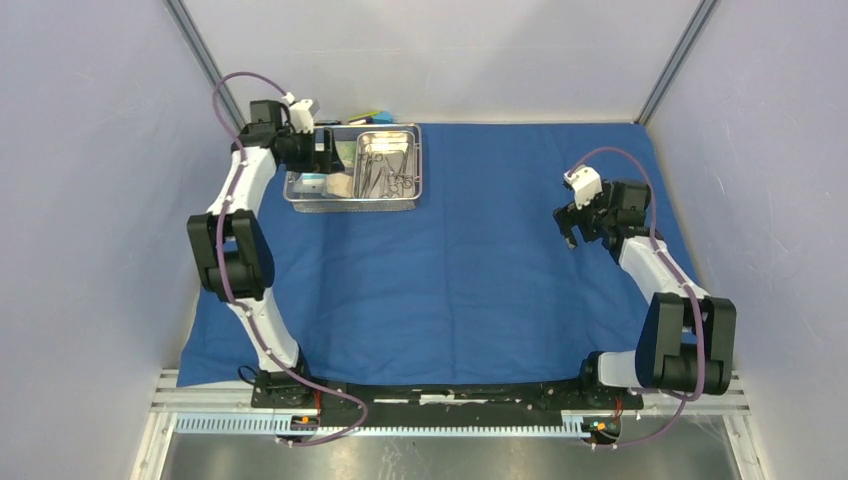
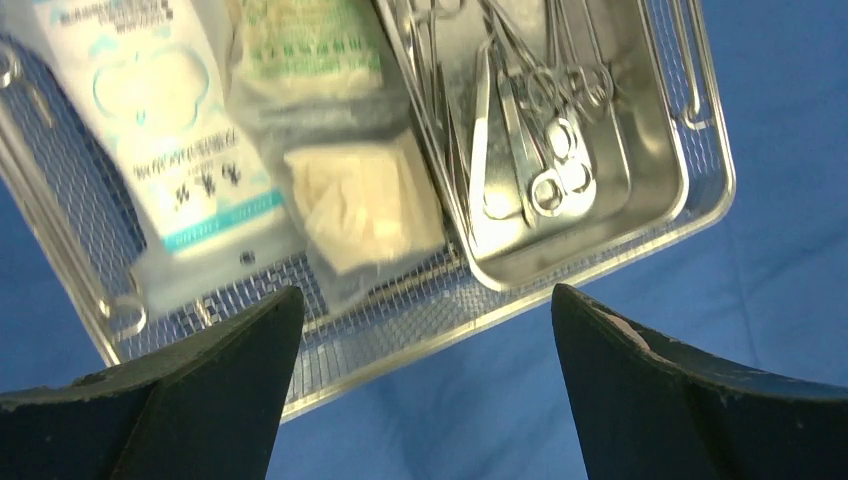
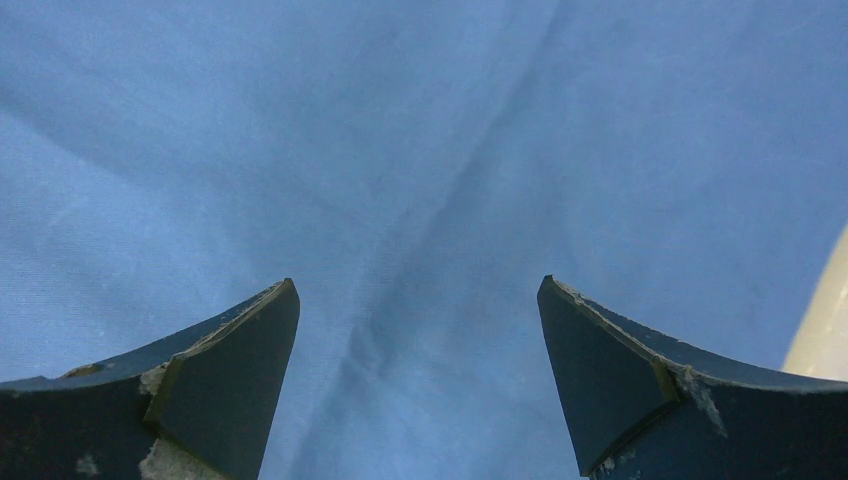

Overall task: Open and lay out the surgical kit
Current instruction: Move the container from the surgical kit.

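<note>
The blue cloth wrap (image 1: 480, 270) lies spread flat over the table. At the back left stands the wire-mesh tray (image 1: 350, 206), with the steel pan (image 1: 388, 165) in its right half. Scissors-like instruments (image 2: 545, 150) lie in the pan (image 2: 655, 150). Clear packets (image 2: 170, 130) (image 2: 365, 200) fill the left half of the tray (image 2: 700, 200). My left gripper (image 1: 325, 150) (image 2: 425, 300) hangs open over the tray's left end, holding nothing. My right gripper (image 1: 572, 228) (image 3: 418, 285) is open above bare cloth (image 3: 420, 150) at the right, far from the tray.
A few small coloured things lie just behind the tray at the cloth's back edge. Pale walls close in on three sides. A cream table edge (image 3: 825, 330) shows beside the cloth in the right wrist view.
</note>
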Available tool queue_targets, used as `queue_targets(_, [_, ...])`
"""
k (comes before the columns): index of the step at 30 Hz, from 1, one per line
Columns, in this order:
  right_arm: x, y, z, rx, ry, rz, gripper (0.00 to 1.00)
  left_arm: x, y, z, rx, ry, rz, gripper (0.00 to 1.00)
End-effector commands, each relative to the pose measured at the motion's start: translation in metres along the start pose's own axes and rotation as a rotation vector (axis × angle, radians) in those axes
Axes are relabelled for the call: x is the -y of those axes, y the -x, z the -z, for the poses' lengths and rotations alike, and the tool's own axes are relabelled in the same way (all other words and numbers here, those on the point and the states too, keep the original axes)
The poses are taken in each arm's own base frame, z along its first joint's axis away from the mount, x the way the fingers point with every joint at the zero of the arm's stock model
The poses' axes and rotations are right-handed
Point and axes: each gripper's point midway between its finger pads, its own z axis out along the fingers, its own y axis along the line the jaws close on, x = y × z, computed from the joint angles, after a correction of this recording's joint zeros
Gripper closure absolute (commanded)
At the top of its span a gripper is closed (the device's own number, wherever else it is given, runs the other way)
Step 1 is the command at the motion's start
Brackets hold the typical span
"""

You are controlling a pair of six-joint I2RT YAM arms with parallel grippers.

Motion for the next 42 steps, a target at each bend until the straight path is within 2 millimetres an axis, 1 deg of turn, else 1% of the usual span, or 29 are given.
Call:
queue_targets(1, [-0.001, 0.012, -0.011, 0.023, 0.037, 0.0, 0.02, -0.001, 0.037, -0.028, 0.057, 0.079, -0.02, 0.0])
queue_targets(2, [0.0, 0.014, -0.012, 0.018, 0.042, -0.001, 0.02, -0.003, 0.039, -0.035, 0.052, 0.103, -0.035, 0.0])
queue_targets(5, [-0.002, 0.019, -0.018, 0.007, 0.055, 0.001, 0.02, -0.019, 0.038, -0.046, 0.022, 0.185, -0.051, 0.02])
queue_targets(7, [-0.004, 0.021, -0.02, -0.001, 0.057, 0.009, 0.02, -0.03, 0.032, -0.051, -0.013, 0.227, -0.052, 0.05])
queue_targets(10, [-0.006, 0.02, -0.022, -0.018, 0.047, 0.034, 0.02, -0.036, 0.015, -0.058, -0.094, 0.24, -0.046, 0.07])
queue_targets(12, [-0.006, 0.018, -0.023, -0.028, 0.04, 0.042, 0.02, -0.039, 0.006, -0.06, -0.134, 0.243, -0.038, 0.08])
queue_targets(15, [-0.008, 0.014, -0.024, -0.039, 0.043, 0.045, 0.02, -0.037, 0.0, -0.059, -0.152, 0.237, -0.032, 0.09])
queue_targets(20, [-0.01, 0.009, -0.025, -0.044, 0.045, 0.045, 0.02, -0.032, 0.004, -0.057, -0.135, 0.225, -0.023, 0.09])
queue_targets(23, [-0.011, 0.011, -0.025, -0.036, 0.048, 0.043, 0.02, -0.023, 0.016, -0.057, -0.102, 0.176, -0.023, 0.11])
queue_targets(24, [-0.011, 0.011, -0.025, -0.034, 0.049, 0.041, 0.02, -0.002, 0.021, -0.065, -0.098, 0.132, -0.048, 0.12])
queue_targets(28, [-0.013, 0.011, -0.027, -0.042, 0.056, 0.041, 0.02, 0.023, 0.035, -0.077, -0.073, 0.099, -0.094, 0.14])
queue_targets(34, [-0.016, 0.005, -0.028, -0.053, 0.059, 0.04, 0.02, 0.046, 0.051, -0.099, -0.008, 0.048, -0.082, 0.23])
queue_targets(38, [-0.018, 0.002, -0.027, -0.055, 0.061, 0.043, 0.02, 0.062, 0.048, -0.116, -0.021, 0.016, -0.073, 0.26])
queue_targets(42, [-0.02, 0.001, -0.027, -0.053, 0.067, 0.043, 0.02, 0.067, 0.036, -0.124, -0.052, 0.004, -0.055, 0.27])
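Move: The steel tray of instruments, the container in the kit, lies about 11 cm ahead of my left hand, 11 cm to its right and roughly 11 cm below. The beige gauze pack sits some 6 cm ahead and 3 cm right, the green packet about 13 cm ahead and 3 cm right, and the white packet 10 cm ahead and 3 cm left. From my right hand the tray is about 22 cm ahead and 33 cm left. I take my left hand forward and down about 6 cm over the packets' side of the basket and pause there. Then I lift it a little, sweep it right some 11 cm over the steel tray and start sinking again, narrowing the fingers to about three quarters open. My right hand just settles about 2 cm down and left, fingers wide. ##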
